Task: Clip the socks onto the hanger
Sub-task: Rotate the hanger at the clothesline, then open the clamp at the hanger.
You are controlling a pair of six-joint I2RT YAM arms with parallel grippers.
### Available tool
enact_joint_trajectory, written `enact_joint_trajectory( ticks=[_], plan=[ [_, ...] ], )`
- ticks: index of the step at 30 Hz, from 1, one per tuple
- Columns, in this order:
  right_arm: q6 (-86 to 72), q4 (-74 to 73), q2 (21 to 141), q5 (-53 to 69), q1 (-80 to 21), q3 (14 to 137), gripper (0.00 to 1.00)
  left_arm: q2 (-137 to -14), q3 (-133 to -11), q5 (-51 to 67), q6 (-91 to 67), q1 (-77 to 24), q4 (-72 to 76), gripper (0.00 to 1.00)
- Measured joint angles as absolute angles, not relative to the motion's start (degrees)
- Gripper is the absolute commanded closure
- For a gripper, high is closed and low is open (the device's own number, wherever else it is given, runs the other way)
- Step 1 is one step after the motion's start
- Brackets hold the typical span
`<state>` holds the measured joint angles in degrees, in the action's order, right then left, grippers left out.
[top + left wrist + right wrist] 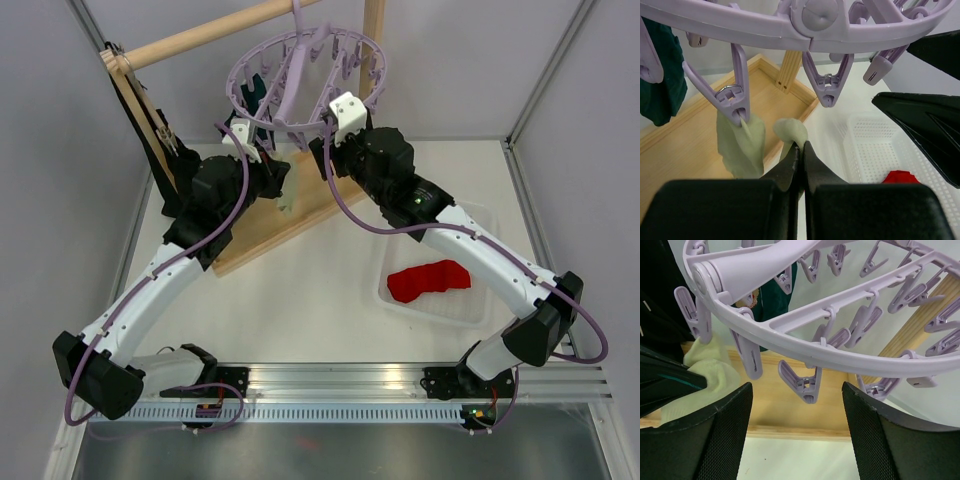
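Note:
The lavender hanger (300, 70) hangs from the wooden rack, its clips dangling. A cream sock (740, 145) is pinched at one corner by a hanger clip (735, 102). My left gripper (801, 145) is shut on another fold of that sock (792, 131), just below the ring. My right gripper (796, 386) stands open under the ring, with an empty clip (807, 382) hanging between and just above its fingers and touching neither. A dark teal sock (775, 295) hangs from a clip farther back. A red sock (430, 280) lies in the white tray.
The white perforated tray (470, 310) sits at the right of the table. The wooden rack's base (290, 215) and dowel (200, 35) stand behind both grippers. A long black cloth (160, 150) hangs on the rack's left end. Both grippers are close together beneath the hanger.

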<state>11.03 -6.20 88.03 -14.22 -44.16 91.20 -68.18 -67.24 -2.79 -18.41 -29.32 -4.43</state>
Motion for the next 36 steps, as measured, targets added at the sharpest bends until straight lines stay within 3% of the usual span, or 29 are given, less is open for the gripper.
enact_joint_trajectory(
  ticks=[25, 36],
  plan=[
    [12.47, -1.69, 90.91, -13.41, -43.64, 91.81, 0.30, -67.94, -67.24, -2.24, -18.31, -28.80, -4.73, 0.98],
    [11.79, -2.28, 91.83, -12.88, -43.64, 93.71, 0.52, -67.75, -67.24, -1.26, -18.28, -28.58, -5.89, 0.98]
  ],
)
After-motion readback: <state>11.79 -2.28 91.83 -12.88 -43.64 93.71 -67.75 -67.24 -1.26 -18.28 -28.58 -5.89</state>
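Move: The near-rim clip the open right fingers go for sits about 3 cm ahead of the right hand and 1 cm left, level with it. The next rim clip is some 1 cm ahead of that hand, 5 cm left and 1 cm up. The clipped cream sock hangs roughly 3 cm ahead, 10 cm left, 4 cm low. From the left hand, which holds the other cream sock, the target clip is about 5 cm ahead, 9 cm right, 5 cm up. The right fingers come around the near-rim clip and narrow from wide to about half open on either side of it; a firm pinch can't be seen yet. The hand edges roughly 2 cm forward and left towards the clip, dipping about 1 cm under the rim, then rising slightly more than that. The left hand stays put, still pinching its cream sock. ##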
